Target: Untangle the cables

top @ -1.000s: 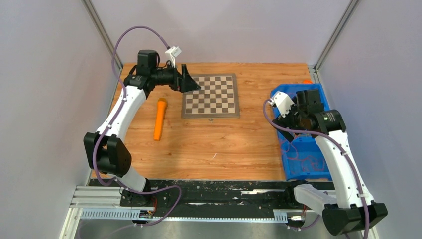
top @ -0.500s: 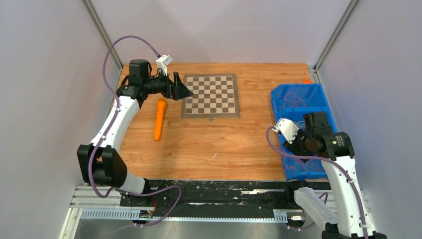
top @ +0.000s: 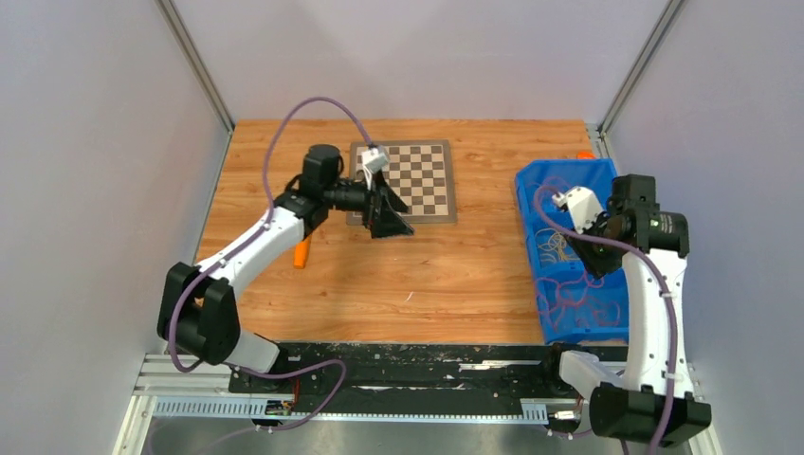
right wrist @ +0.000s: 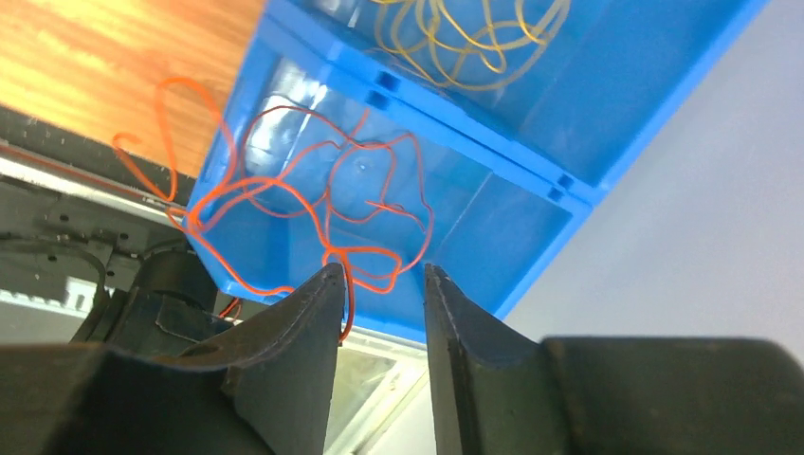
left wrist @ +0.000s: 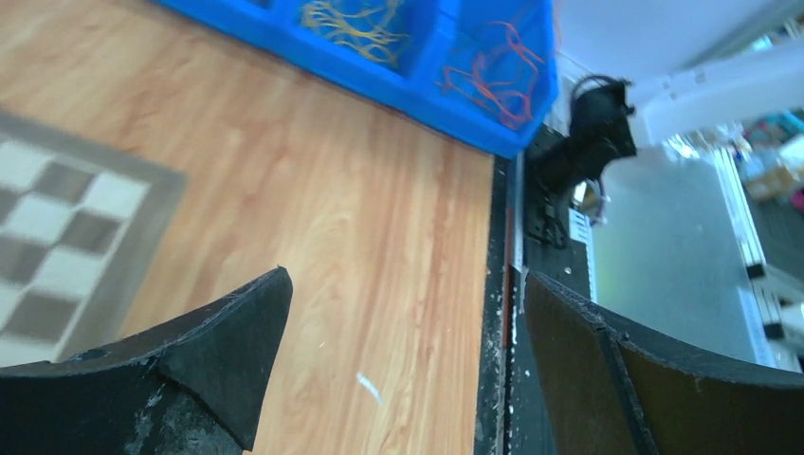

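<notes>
The cables lie in a blue bin [top: 527,182] at the table's right. Yellow cables [top: 555,246] [right wrist: 465,38] fill its middle compartment and reddish-orange cables [top: 574,299] [right wrist: 313,190] the near one. My right gripper [top: 599,254] [right wrist: 384,268] hangs above the bin, its jaws narrowed with a clear gap between them. One reddish-orange strand runs down the inner face of its left finger [right wrist: 303,322], and loops of it spread over the bin's wall. My left gripper [top: 393,223] [left wrist: 406,277] is wide open above bare wood, holding nothing.
A chessboard mat [top: 422,175] [left wrist: 57,218] lies at the table's back middle. An orange cylinder [top: 301,254] rests left of it, partly under my left arm. The left wrist view shows the blue bin [left wrist: 417,85] and the black front rail [left wrist: 498,313].
My left arm swung toward the front, from the table's back left to the chessboard's near edge. My right arm moved over the bin and its jaws narrowed.
</notes>
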{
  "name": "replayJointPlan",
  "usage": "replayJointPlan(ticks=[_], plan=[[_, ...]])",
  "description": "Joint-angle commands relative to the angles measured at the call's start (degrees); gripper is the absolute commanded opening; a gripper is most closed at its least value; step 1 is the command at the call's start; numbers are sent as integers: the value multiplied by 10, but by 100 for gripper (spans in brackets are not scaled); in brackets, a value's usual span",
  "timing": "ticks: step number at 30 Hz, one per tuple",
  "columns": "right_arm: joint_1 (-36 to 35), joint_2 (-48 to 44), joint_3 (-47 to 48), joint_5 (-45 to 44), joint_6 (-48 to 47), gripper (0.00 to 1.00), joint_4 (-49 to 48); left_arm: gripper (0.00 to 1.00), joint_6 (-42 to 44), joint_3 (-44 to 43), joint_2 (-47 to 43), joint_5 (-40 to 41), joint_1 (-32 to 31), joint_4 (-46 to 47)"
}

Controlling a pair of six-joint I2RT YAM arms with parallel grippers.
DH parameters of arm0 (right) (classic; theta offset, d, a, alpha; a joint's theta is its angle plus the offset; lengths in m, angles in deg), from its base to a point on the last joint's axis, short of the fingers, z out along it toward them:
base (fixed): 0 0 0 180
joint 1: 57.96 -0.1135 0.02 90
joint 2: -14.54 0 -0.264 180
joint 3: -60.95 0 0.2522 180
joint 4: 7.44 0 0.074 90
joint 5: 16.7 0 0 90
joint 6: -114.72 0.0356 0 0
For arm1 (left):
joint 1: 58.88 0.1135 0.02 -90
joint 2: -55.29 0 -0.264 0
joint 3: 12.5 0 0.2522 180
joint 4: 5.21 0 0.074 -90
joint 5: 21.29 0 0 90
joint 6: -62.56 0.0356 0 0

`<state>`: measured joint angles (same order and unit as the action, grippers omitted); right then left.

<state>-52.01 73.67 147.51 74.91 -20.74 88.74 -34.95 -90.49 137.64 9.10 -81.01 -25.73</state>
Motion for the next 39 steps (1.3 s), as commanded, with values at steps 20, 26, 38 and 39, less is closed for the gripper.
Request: replayJointPlan(ticks=[20, 26, 38, 39], plan=[[221, 19, -2, 270, -31, 63, 28, 94, -66, -156, 327, 46, -336, 519], [221, 34, -5, 303, -7, 65, 28, 87, -88, -177, 371, 116, -384, 574], [223, 56, 43, 342, 54, 64, 29, 73, -145, -220, 446, 277, -435, 593], [223, 55, 45, 346, 59, 64, 29, 72, -153, -222, 452, 281, -436, 593]])
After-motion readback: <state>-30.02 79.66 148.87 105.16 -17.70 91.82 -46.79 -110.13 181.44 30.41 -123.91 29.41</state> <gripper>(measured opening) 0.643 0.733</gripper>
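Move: The orange cable hangs off a finger of the right hand, its middle about 5 cm to that hand's left, 4 cm back and 6 cm below; from the left hand it is some 33 cm right, 16 back and 10 below. Deep in the blue box, roughly 15 cm under the right hand, the red cable lies 4 cm back and 2 right, the yellow cable 9 ahead and 2 right. The chessboard is 13 cm straight ahead of the left hand, 20 below. Still hooking the orange cable on a finger, the right hand dips about 4 cm to the right and forward, comes back, then rolls some 30 degrees so its fingertips swing left, its fingers opening wider. The left hand sweeps about 30 cm right, also drawing back, towards the hanging loops, sinking late and narrowing its fingers slightly. ##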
